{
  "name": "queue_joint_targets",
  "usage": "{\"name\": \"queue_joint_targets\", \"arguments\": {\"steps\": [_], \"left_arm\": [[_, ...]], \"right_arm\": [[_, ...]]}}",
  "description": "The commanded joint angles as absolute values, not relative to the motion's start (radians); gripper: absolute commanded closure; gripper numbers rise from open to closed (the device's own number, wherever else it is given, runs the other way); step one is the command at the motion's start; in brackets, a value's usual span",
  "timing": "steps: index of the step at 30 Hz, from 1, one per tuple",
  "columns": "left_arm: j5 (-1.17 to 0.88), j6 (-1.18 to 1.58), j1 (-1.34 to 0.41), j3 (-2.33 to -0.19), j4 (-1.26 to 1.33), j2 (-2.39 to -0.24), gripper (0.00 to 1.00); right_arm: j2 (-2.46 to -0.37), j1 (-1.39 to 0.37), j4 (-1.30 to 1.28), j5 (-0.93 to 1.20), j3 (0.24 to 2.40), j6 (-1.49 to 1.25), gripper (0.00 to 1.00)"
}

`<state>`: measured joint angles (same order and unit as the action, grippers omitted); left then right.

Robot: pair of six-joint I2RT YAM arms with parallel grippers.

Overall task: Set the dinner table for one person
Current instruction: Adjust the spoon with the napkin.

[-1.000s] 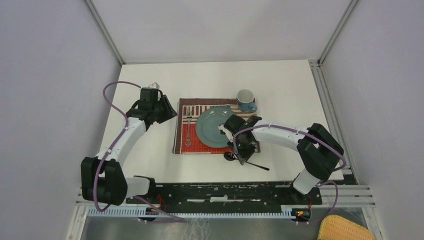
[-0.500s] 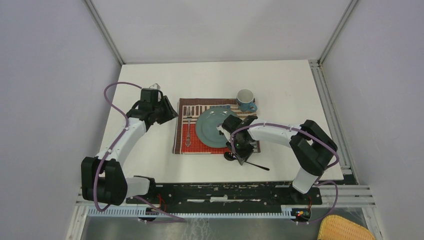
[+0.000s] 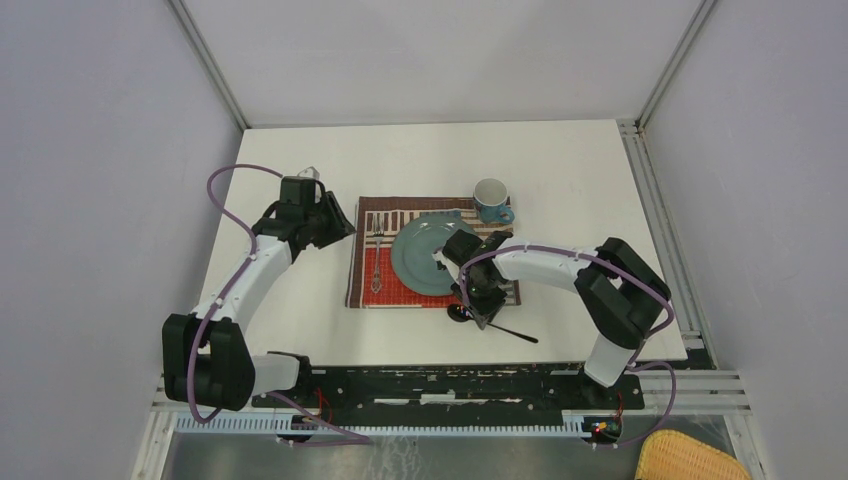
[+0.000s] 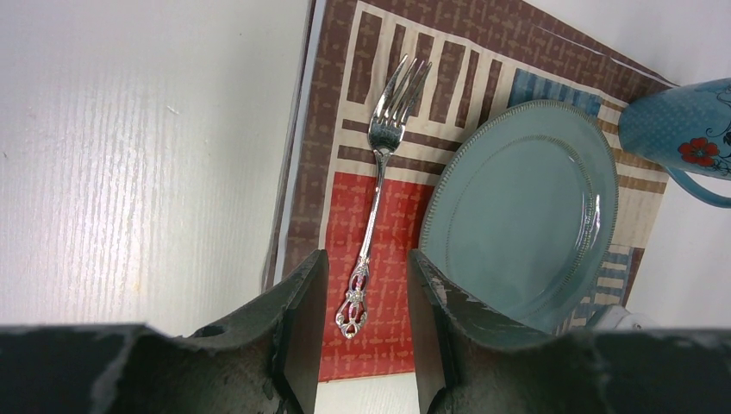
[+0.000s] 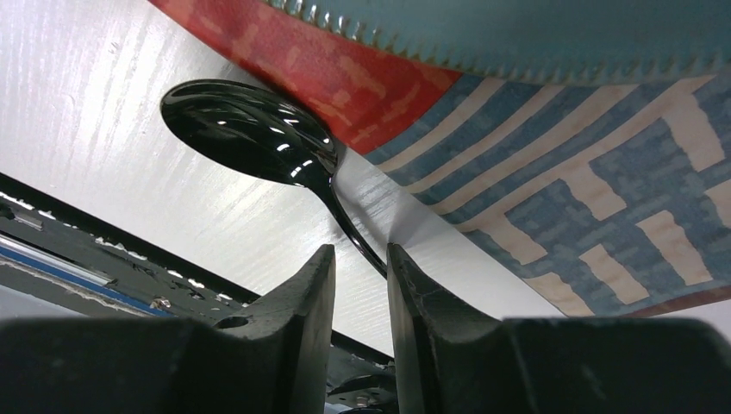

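On the white dinner table [image 3: 580,180] a striped placemat [image 3: 375,285] carries a teal plate [image 3: 430,255] and a silver fork [image 3: 378,240] to the plate's left. A blue mug [image 3: 491,200] stands at the mat's far right corner. A black spoon [image 3: 458,313] lies on the table at the mat's near right corner. My left gripper [image 4: 366,259] hovers open just left of the placemat, holding nothing. My right gripper [image 5: 360,254] sits low and open, its jaws either side of the spoon's [image 5: 250,134] thin handle, with a gap left.
Metal rails [image 3: 650,200] edge the table on the right, and grey walls enclose it. A yellow basket [image 3: 690,455] sits off the table at the near right. The black base rail [image 3: 430,385] runs along the near edge, close in front of the spoon.
The right arm's elbow has swung left and inward, and its gripper has shifted slightly along the spoon's handle. The spoon, the fork and the left arm have not moved.
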<state>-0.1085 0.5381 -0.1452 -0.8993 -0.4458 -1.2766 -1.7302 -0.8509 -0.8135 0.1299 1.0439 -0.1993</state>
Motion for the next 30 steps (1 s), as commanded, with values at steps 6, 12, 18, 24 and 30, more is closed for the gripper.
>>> {"name": "queue_joint_targets", "arguments": {"steps": [6,12,18,24,30], "left_arm": [[-0.129,0.517,-0.139,-0.905,-0.410,-1.257,0.54],[-0.136,0.519,-0.137,-0.908,-0.408,-1.259,0.54],[-0.132,0.515,-0.135,-0.903,-0.409,-1.256,0.54],[-0.134,0.517,-0.133,-0.911,-0.405,-1.267,0.54],[-0.132,0.518,-0.133,-0.911,-0.405,-1.269,0.54]], "right_arm": [[-1.695,-0.855,-0.803,0.064,1.078,-0.190,0.66],[-1.732,-0.849,-0.792,0.084,1.067,-0.194,0.66],[-1.730,-0.849,-0.785,0.112,1.058,-0.200,0.71],[-1.725,-0.850,-0.779,0.129,1.042,-0.208,0.90],[-1.710,-0.849,-0.783,0.138,1.036,-0.213,1.00]]}}
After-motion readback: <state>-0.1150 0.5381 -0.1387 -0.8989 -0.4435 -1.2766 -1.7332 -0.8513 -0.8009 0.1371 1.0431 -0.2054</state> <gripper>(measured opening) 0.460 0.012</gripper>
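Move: The spoon lies right under and between my open right fingertips: its middle is only about 1 cm to the right, level ahead and some 1 cm down, with its bowl off to the left. The plate's centre sits about 14 cm ahead and 9 cm left, on the napkin, whose middle is some 14 cm ahead and 10 cm left. From my left hand the spoon is about 17 cm back, 28 cm right and 12 cm down. Down at table height, fingers pointing straight down, I ease my right hand just under 1 cm forward towards the napkin. Then I shut the fingers fully from about a third open while drifting back by the same small amount, pinching the spoon's thin handle a little behind the bowl. ##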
